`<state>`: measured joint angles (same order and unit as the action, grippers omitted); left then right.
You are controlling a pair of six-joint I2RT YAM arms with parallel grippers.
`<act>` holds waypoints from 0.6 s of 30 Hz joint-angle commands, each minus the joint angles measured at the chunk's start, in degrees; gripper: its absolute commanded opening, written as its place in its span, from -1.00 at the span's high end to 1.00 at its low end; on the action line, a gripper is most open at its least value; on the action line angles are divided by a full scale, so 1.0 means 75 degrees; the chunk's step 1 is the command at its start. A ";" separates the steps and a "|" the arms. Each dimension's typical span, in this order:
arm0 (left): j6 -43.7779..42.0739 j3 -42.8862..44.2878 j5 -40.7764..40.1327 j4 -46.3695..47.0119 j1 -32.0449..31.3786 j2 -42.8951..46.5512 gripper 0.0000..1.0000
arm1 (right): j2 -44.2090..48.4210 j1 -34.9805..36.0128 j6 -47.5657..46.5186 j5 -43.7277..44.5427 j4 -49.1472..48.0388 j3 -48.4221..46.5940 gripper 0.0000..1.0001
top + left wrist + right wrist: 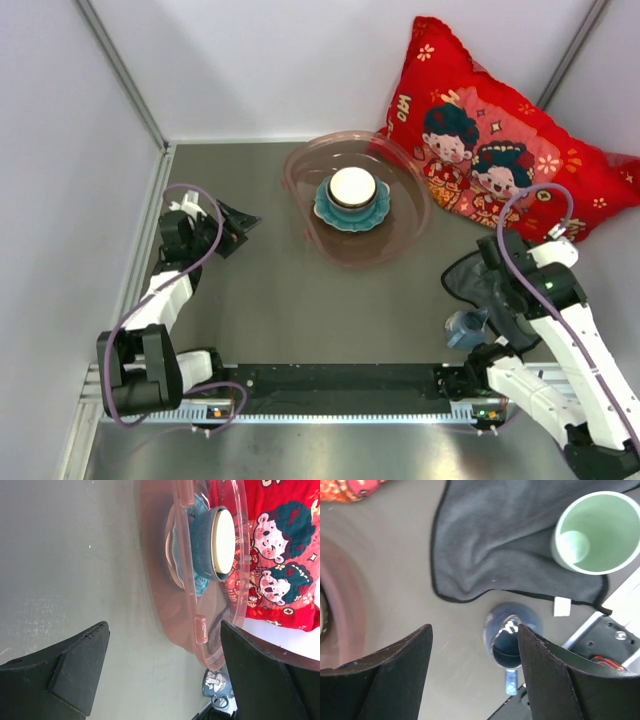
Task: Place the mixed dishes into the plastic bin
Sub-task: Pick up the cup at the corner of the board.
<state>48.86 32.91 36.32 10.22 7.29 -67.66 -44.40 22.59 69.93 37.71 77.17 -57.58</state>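
Note:
The plastic bin (400, 235) sits at the table's middle back. It holds a teal scalloped plate (328, 214) with a blue bowl (352, 188), cream inside, on top. A small blue mug (510, 632) stands near the front right edge, handle toward the arm bases. My right gripper (474, 630) hangs open over it, its right finger (545, 670) overlapping the mug's rim and its left finger well apart. A pale green cup (597, 532) rests on the dark grey cloth. My left gripper (164, 630) is open and empty, left of the bin (200, 630).
The dark grey cloth (510, 535) lies behind the mug (465, 328). A red cartoon-print pillow (490, 150) leans at the back right behind the bin. White walls close the left and back. The black rail (340, 385) runs along the front.

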 commanded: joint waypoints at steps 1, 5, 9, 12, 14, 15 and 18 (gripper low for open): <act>0.0071 0.0277 0.0162 0.0571 -0.0046 -0.0131 -0.91 | -0.0021 -0.0994 -0.1049 -0.0468 0.0951 -0.0163 -0.36; 0.0106 0.0242 0.0209 0.0653 -0.0046 -0.0190 -0.91 | -0.0197 -0.1943 -0.1835 -0.0903 0.0341 -0.0045 -0.36; 0.0141 0.0218 0.0232 0.0747 -0.0046 -0.0260 -0.91 | -0.0045 -0.2916 -0.2537 -0.1441 -0.0128 0.0084 -0.36; 0.0176 0.0218 0.0244 0.0805 -0.0046 -0.0319 -0.91 | -0.0056 -0.3993 -0.3157 -0.2109 -0.0549 0.0247 -0.36; 0.0188 0.0218 0.0244 0.0817 -0.0046 -0.0330 -0.91 | -0.0126 -0.4720 -0.3452 -0.2660 -0.0819 0.0388 -0.36; 0.0200 0.0218 0.0244 0.0852 -0.0046 -0.0354 -0.91 | -0.0150 -0.4885 -0.3639 -0.2905 -0.0878 0.0412 -0.36; 0.0247 0.0206 0.0302 0.0922 -0.0046 -0.0401 -0.91 | -0.0232 -0.5156 -0.3758 -0.2966 -0.0996 0.0377 -0.36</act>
<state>50.06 32.91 37.08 13.28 7.09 -70.06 -45.63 -13.37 46.72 20.10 73.43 -54.65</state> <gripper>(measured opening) 0.957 0.680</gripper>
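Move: The green cup stands on the grey cloth some 17 cm to the right hand's right, about 2 cm back and 14 cm below the open fingers. The blue mug is about 4 cm back and straight below, level left to right; the cloth's middle lies roughly 5 cm ahead and 9 cm to the right, about 18 cm down. From the left hand the cup is far off, about 70 cm right, 19 cm back and 11 cm below. The right hand swings on to its right by about 5 cm, also drawing back and sinking some 3 cm each, so the still part-open fingers leave the space above the blue mug and close in on the green cup. On the way the wrist tips the fingers more steeply down and turns about 10 degrees clockwise, touching nothing. ##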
